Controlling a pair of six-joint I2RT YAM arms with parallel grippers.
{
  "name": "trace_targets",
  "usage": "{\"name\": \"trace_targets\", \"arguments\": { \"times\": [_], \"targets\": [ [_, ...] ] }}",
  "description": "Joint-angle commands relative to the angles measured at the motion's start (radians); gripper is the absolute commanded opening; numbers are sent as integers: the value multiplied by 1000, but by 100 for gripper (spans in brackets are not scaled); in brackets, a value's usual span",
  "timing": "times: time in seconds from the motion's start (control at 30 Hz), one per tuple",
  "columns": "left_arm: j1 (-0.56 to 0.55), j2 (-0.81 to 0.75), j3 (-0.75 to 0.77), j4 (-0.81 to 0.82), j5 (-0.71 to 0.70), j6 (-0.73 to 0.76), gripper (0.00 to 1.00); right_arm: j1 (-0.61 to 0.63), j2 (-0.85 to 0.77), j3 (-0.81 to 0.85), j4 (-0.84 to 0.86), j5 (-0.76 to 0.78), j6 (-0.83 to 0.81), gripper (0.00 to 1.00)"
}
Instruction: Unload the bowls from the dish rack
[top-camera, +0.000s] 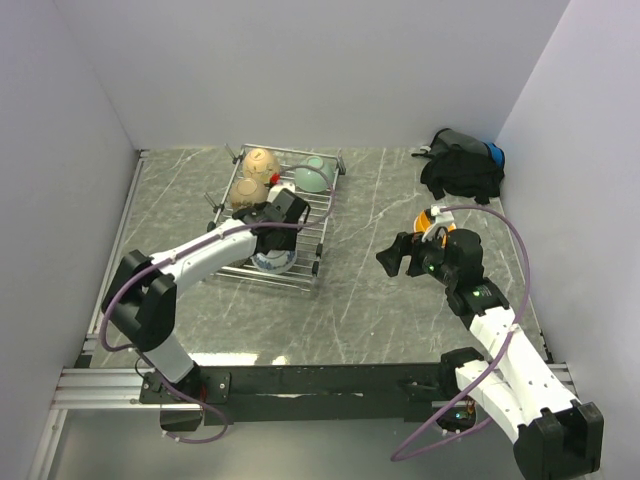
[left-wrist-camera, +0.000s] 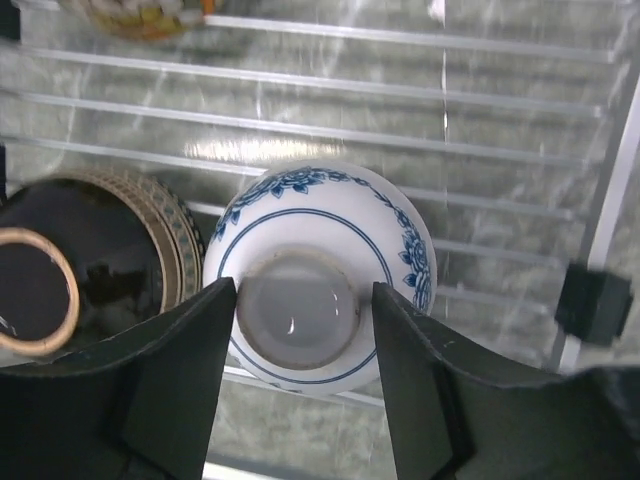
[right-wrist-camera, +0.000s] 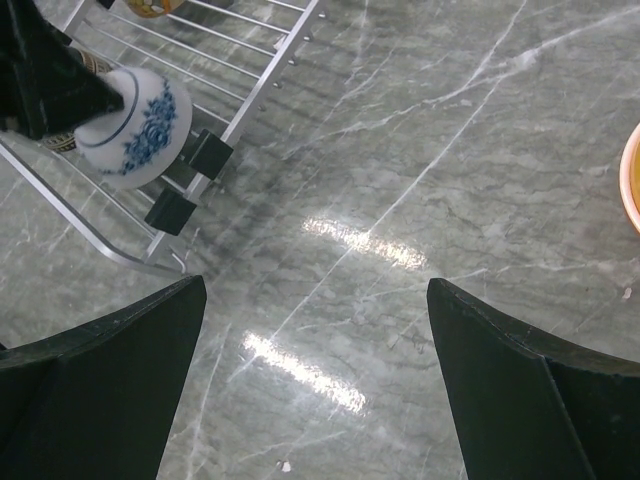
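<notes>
The dish rack (top-camera: 333, 190) sits at the back left of the table, holding a tan bowl (top-camera: 260, 160), a speckled brown bowl (top-camera: 248, 192) and a pale green bowl (top-camera: 312, 177). My left gripper (left-wrist-camera: 303, 300) reaches into the rack's near end and is shut on the foot ring of an upside-down white and blue bowl (left-wrist-camera: 330, 215), one finger on each side. A dark brown bowl (left-wrist-camera: 90, 250) lies just left of it. My right gripper (right-wrist-camera: 315, 300) hangs open over bare table, right of the rack (right-wrist-camera: 250, 100), holding nothing.
An orange bowl (top-camera: 428, 220) stands on the table behind the right gripper, its rim (right-wrist-camera: 632, 180) at the right edge of the right wrist view. A black bag (top-camera: 462, 165) lies in the back right corner. White walls close in three sides.
</notes>
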Motion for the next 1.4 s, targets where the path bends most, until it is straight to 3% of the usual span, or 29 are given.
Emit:
{"name": "trace_targets", "arguments": {
  "times": [0.0, 0.37, 0.6, 0.7, 1.0, 1.37],
  "targets": [
    [50, 50, 73, 64, 25, 55, 62, 5, 1, -9, 53, -10, 1, 100],
    [173, 202, 290, 80, 52, 115, 63, 4, -11, -9, 41, -9, -2, 100],
    [101, 92, 277, 11, -9, 135, 93, 4, -52, -23, 36, -2, -2, 100],
    [31, 66, 250, -54, -99, 116, 99, 5, -43, -21, 38, -16, -1, 100],
    [-129, 103, 193, -166, -297, 73, 99, 5, -40, -29, 42, -27, -1, 100],
    [-172, 186, 173, -108, -288, 170, 99, 7, -31, -35, 47, -32, -1, 100]
  ]
}}
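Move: The blue-and-white bowl sits upside down in the rack right under the left gripper, its foot between the half-closed fingertips and its middle about 4 cm below. The black bowl adjoins it some 10 cm to the left and 2 cm farther out from the hand; the tan bowl is 14 cm ahead and 5 cm left, the green bowl 19 cm ahead and 8 cm right. From the right hand, the blue-and-white bowl lies about 23 cm left, 5 cm ahead and 10 cm lower. Bring the left gripper forward about 10 cm from the blue-and-white bowl's foot, roughly level and edging left, then spread the fingers fully as it rises. Swing back the same 10 cm and sink to the bowl again, ending 2 cm farther right, the hand rolled some 20 degrees with its left side up and the open fingers either side of the bowl. ##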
